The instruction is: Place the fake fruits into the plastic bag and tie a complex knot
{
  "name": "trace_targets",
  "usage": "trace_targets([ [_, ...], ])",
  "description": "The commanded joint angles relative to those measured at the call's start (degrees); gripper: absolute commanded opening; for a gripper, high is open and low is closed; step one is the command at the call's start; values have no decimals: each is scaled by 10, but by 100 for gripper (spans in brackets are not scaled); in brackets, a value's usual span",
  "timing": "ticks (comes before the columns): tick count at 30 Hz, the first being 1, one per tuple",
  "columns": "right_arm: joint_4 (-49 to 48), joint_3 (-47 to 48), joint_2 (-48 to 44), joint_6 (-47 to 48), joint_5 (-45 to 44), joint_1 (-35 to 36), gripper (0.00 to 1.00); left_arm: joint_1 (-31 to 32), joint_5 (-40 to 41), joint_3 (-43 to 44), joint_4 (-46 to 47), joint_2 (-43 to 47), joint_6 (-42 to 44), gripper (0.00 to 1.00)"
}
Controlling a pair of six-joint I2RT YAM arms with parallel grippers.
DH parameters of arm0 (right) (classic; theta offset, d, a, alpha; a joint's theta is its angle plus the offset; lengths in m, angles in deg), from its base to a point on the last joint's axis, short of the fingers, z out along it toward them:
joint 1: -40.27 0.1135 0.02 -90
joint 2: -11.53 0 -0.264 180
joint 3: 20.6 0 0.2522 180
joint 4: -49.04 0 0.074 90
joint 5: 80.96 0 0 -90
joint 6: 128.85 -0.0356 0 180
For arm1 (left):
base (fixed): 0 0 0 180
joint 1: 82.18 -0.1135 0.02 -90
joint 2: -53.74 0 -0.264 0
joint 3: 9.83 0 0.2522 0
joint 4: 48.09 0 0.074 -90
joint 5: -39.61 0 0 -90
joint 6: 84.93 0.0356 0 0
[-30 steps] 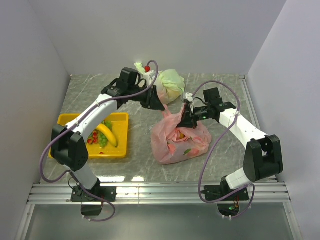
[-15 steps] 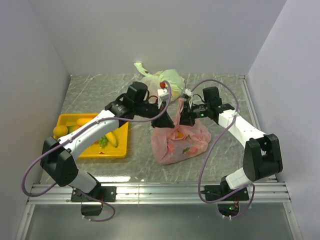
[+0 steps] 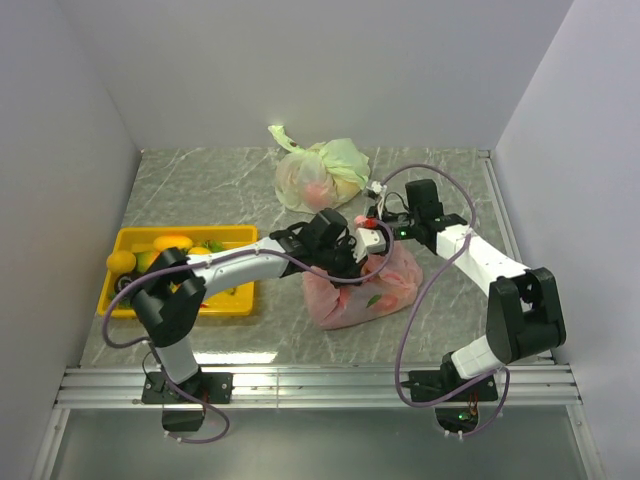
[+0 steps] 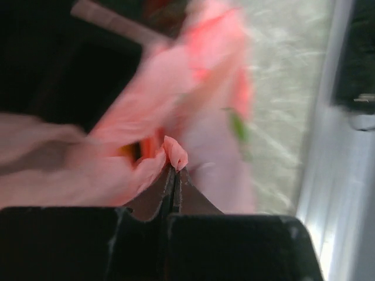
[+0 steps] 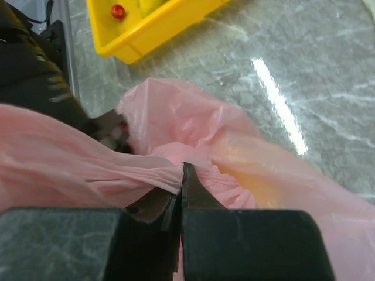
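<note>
The pink plastic bag (image 3: 368,288) lies on the marble table right of centre, with fake fruits showing dimly through its film (image 5: 266,188). My left gripper (image 3: 352,260) reaches across from the left and is shut on a small fold of the bag's upper edge (image 4: 174,153). From the right, my right gripper (image 3: 376,222) is shut on a bunched strip of the same bag (image 5: 146,175). In the wrist views the left gripper (image 4: 174,171) and the right gripper (image 5: 183,171) both have their jaws pressed together on pink film. More fake fruits (image 3: 170,243) lie in the yellow tray.
The yellow tray (image 3: 200,308) stands at the left, partly under my left arm. A pale green-and-white knotted bag (image 3: 322,172) lies at the back centre. Grey walls close in three sides, and an aluminium rail (image 3: 320,378) runs along the near edge.
My left arm has swung down and slightly right over the pink bag and has shut on its edge. The right gripper has kept its hold, barely moving.
</note>
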State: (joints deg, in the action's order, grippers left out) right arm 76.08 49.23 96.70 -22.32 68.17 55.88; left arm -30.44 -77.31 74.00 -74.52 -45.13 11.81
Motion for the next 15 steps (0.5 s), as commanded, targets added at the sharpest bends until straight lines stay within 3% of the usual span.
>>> trace_targets([
  [1, 2, 3, -27, 2, -4, -13, 0, 7, 76, 5, 14, -26, 24, 0],
  [3, 33, 9, -25, 41, -4, -21, 4, 6, 86, 9, 25, -40, 16, 0],
  [5, 95, 27, -20, 96, -4, -38, 20, 4, 86, 3, 38, -37, 14, 0],
  [6, 110, 33, -18, 106, -8, -48, 36, 3, 84, 2, 47, -34, 11, 0],
  [10, 215, 97, 3, 150, 29, -112, 62, 3, 67, 9, 44, -33, 6, 0],
  [15, 315, 149, 50, 154, 56, -187, 63, -2, 61, 27, 46, -42, -17, 0],
])
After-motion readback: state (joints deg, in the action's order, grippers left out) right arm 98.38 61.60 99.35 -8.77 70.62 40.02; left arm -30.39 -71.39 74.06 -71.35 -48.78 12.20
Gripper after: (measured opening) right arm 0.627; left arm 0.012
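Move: The right fingers, still shut, pinch the pink plastic bag's upper strip. The bag's filled body lies about 12 cm back from that hand, roughly level sideways and 12 cm below; the left gripper's fingertips are some 10 cm back and 4 cm lower, and the green bag about 11 cm ahead, 10 cm left and 12 cm down. From the left hand, the filled body lies around 8 cm below, about 1 cm back and level sideways. Rightward the right hand backs off the upper strip, about 9 cm with some 4 cm forward, dipping slightly before rising, while its fingers open more than halfway and let go; it swings about 10 degrees clockwise. The left hand keeps its pinch on a gathered end of the pink bag, easing down and forward a couple of centimetres each, then nearly stopping. ##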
